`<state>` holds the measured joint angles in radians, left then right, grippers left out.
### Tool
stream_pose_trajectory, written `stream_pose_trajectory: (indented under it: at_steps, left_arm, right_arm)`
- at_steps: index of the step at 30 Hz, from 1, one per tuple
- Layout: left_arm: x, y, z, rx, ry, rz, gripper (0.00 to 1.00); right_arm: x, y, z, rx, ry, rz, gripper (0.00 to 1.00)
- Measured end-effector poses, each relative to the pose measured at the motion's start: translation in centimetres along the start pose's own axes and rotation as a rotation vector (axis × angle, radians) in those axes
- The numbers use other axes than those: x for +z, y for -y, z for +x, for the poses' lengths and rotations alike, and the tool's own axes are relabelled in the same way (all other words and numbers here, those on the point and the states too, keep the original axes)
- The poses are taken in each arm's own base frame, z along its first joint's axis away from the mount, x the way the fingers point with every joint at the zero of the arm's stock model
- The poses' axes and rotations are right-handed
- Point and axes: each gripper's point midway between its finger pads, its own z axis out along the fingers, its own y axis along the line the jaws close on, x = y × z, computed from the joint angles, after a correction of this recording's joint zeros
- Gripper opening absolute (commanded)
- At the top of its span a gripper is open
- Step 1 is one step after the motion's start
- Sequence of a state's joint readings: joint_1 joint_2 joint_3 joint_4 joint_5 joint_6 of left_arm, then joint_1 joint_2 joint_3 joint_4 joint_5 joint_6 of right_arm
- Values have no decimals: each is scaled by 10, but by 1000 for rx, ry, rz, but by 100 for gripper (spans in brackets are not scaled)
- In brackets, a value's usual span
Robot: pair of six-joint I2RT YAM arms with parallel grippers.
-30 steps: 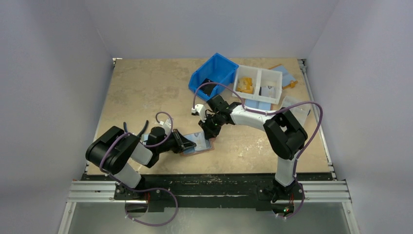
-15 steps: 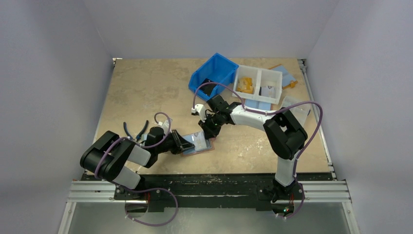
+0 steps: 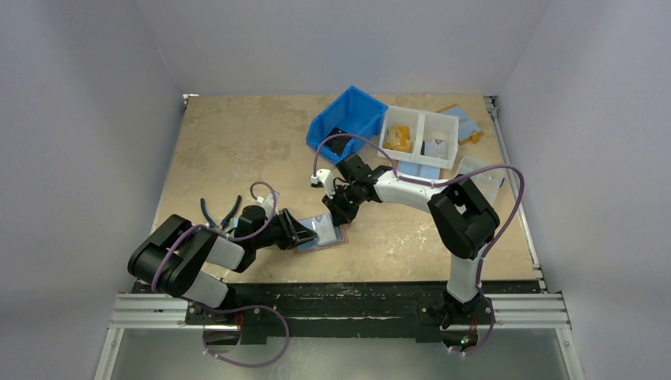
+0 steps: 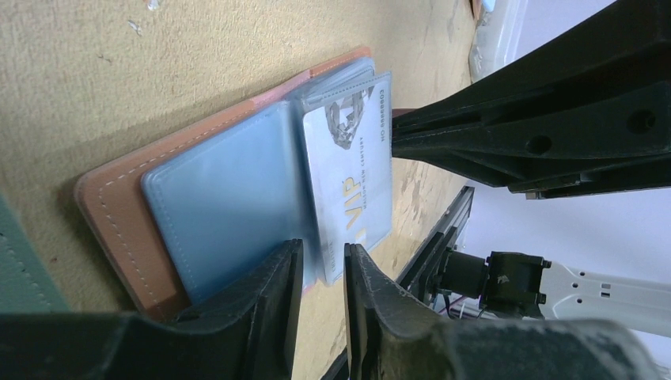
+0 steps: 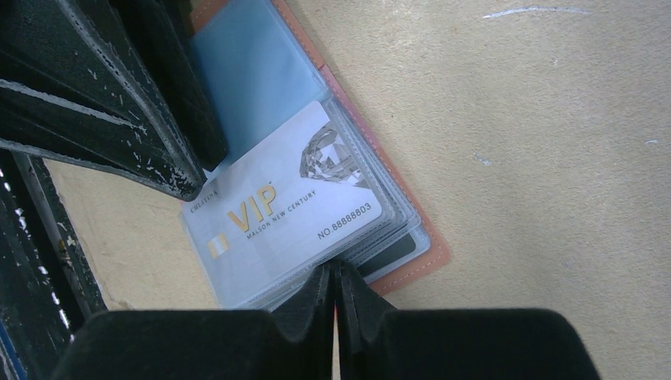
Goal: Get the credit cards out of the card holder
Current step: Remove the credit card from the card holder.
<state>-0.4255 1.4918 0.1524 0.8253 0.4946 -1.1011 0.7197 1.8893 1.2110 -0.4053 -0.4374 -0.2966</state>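
The card holder (image 3: 326,234) lies open on the table, salmon-brown outside (image 5: 411,237) and light blue inside (image 4: 229,190). A silver VIP card (image 5: 293,206) lies inside its top clear sleeve, also visible in the left wrist view (image 4: 348,174). My left gripper (image 3: 307,232) is at the holder's left edge. Its jaws are slightly open (image 4: 323,265), with the card's end lying in the gap. My right gripper (image 3: 340,215) is shut (image 5: 334,273), and its tips rest on the edge of the clear sleeves.
A blue bin (image 3: 348,123) and a white divided tray (image 3: 419,136) stand at the back. A flat blue-lined folder (image 3: 463,120) lies behind the tray. Blue-handled pliers (image 3: 220,212) lie behind my left arm.
My left arm's elbow has swung left and lower, uncovering more of the pliers, while its gripper stays at the holder. The right arm has not moved.
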Motion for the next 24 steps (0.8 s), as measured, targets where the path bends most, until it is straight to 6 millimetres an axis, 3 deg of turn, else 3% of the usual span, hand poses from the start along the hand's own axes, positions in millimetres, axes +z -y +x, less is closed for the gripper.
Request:
stream_pose_trajectory:
  at_steps: [5, 9, 13, 24]
  left_arm:
    - [4, 0, -2, -18, -2, -4, 29]
    - [8, 0, -4, -45, 2, 1, 23]
    - [13, -1, -3, -69, 1, -4, 0]
    - [10, 1, -6, -62, 15, -2, 0]
  right_arm:
    - [0, 0, 0, 0, 0, -1, 12]
    - [0, 0, 0, 0, 0, -2, 12]
    - [0, 0, 0, -1, 0, -3, 12]
    - [0, 1, 0, -1, -1, 2, 12]
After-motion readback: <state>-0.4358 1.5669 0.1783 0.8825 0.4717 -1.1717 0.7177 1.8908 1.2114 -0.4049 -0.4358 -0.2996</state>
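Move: The VIP card lies face up in its sleeve on the open card holder's right side, its middle about 3 cm right of the left hand, 2 cm ahead and 1 cm lower. From the right hand it is some 4 cm left and 1 cm back, 1 cm lower. The card holder's middle is about 2 cm to the left hand's right, level with it and 2 cm below; the green holder lies roughly 17 cm left and 3 cm ahead, 3 cm below. The VIP card's left edge is what the left fingers go for: from partly open beside its near half they slide about 1.5 cm forward and right, sinking slightly, then shut and seem to pinch the edge, easing up a touch at the end. The right hand stays put, its nearly closed tips still holding the page stack's right edge. ##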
